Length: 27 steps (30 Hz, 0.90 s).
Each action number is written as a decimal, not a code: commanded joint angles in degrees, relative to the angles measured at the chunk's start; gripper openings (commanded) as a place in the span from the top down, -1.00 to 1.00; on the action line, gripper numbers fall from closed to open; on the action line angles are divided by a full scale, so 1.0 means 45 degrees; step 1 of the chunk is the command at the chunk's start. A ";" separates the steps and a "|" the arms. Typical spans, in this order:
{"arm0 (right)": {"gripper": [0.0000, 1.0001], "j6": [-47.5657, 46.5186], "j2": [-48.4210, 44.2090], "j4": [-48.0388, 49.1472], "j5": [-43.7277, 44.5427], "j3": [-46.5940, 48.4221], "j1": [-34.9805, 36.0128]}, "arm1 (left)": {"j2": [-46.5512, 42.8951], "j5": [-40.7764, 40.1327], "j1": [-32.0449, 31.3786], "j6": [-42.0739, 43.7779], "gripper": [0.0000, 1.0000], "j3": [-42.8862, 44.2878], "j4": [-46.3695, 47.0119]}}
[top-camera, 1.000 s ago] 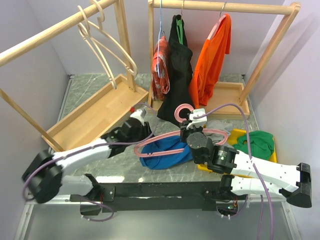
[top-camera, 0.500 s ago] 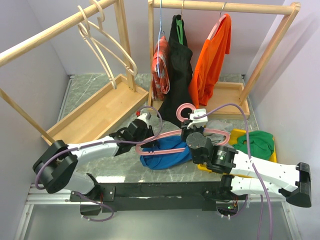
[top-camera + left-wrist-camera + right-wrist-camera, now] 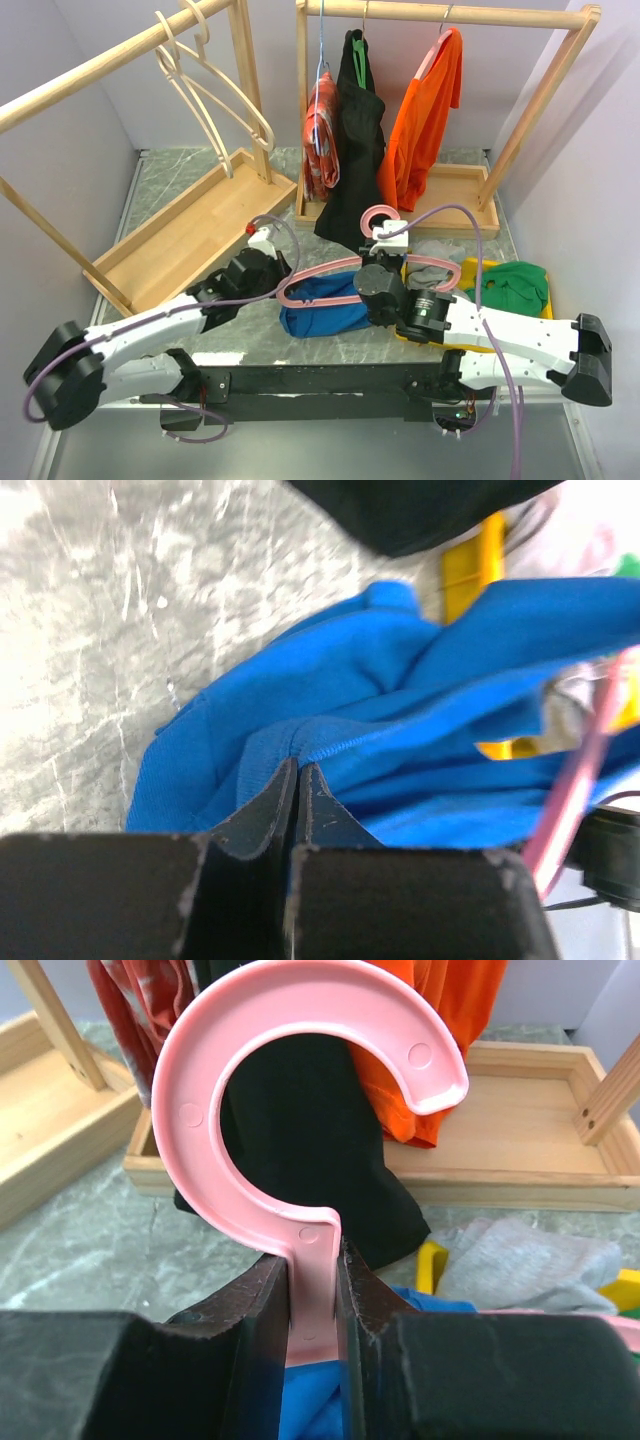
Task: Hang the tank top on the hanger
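The blue tank top (image 3: pixel 322 310) lies bunched on the table between the arms. My left gripper (image 3: pixel 282 285) is at its left edge. In the left wrist view the jaws (image 3: pixel 297 767) are shut on a hem of the tank top (image 3: pixel 330 670). My right gripper (image 3: pixel 380 252) is shut on the neck of the pink hanger (image 3: pixel 362 222), just below its hook, with the hook upright. The right wrist view shows the hanger (image 3: pixel 300 995) held between the fingers (image 3: pixel 313 1290), with blue cloth (image 3: pixel 310 1400) below. The hanger's left arm reaches over the tank top towards my left gripper.
A wooden rack with cream hangers (image 3: pixel 215 95) stands at the back left. A second rack at the back holds red, black (image 3: pixel 358 130) and orange (image 3: pixel 425 110) garments. A green garment (image 3: pixel 512 283) lies on a yellow tray, with a grey one (image 3: pixel 437 250) beside it.
My left gripper has drawn back to the left with the tank top's hem. My right gripper and the hanger have shifted slightly right and further from the base.
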 commanded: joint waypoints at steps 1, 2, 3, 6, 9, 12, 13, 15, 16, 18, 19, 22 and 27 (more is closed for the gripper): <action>1.00 -0.0277 0.0310 0.0367 0.2329 0.0635 -0.0367 | -0.1229 -0.0391 -0.0053 -0.0123 0.97 -0.0277 -0.0413; 1.00 -0.0355 0.0369 0.0503 0.2601 0.0674 -0.0367 | -0.1308 -0.0391 -0.0072 -0.0142 0.97 -0.0297 -0.0531; 1.00 -0.0491 0.0427 0.0562 0.2681 0.0694 -0.0387 | -0.1386 -0.0391 -0.0072 -0.0142 0.97 -0.0316 -0.0512; 1.00 -0.0999 0.0526 0.1070 0.2857 0.0558 -0.0640 | -0.1835 -0.0450 -0.0092 -0.0278 0.98 -0.0472 -0.1058; 1.00 -0.0942 0.0312 0.1052 0.2838 0.0324 -0.1128 | -0.2285 -0.0587 -0.0092 -0.0220 0.97 -0.0492 -0.1390; 1.00 -0.1117 0.0077 0.1520 0.2935 0.0089 -0.1460 | -0.2597 -0.0704 -0.0092 -0.0142 0.97 -0.0278 -0.1859; 1.00 -0.1214 -0.0001 0.1617 0.3013 0.0031 -0.1500 | -0.2695 -0.0723 -0.0072 -0.0123 0.98 -0.0239 -0.1995; 1.00 -0.1255 -0.0079 0.1637 0.2994 0.0011 -0.1675 | -0.2793 -0.0743 -0.0092 -0.0103 0.98 -0.0141 -0.2230; 1.00 -0.1196 -0.0235 0.1618 0.2801 -0.0047 -0.1695 | -0.2813 -0.0782 -0.0092 -0.0083 0.98 -0.0141 -0.2270; 1.00 -0.1157 -0.0469 0.1715 0.2662 -0.0184 -0.1754 | -0.2832 -0.0957 -0.0092 -0.0025 0.97 -0.0160 -0.2329; 1.00 -0.1099 -0.0703 0.1696 0.2546 -0.0281 -0.1754 | -0.2755 -0.0977 -0.0092 -0.0005 0.97 -0.0160 -0.2329; 1.00 -0.0903 -0.1249 0.1637 0.2058 -0.0516 -0.1754 | -0.2424 -0.1173 0.0025 0.0073 0.98 -0.0082 -0.2290; 1.00 -0.0883 -0.1136 0.1442 0.2369 -0.0497 -0.1774 | -0.2383 -0.1055 0.0104 0.0384 0.98 0.0542 -0.2523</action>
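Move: The left hand pinches the blue tank top's edge; the hanger's left end lies roughly 4 cm back and 6 cm above it, about level sideways. From the right hand, gripping the hanger by its neck, the tank top lies some 10 cm left, 9 cm back and 17 cm below. The black garment's hem is about 10 cm ahead and 1 cm left, some 15 cm down; the yellow tray is 23 cm right, 7 cm back and 22 cm down. Right hand pulls the hanger about 7 cm right, turning clockwise; left, still gripping cloth, rises, then sinks leftward. ##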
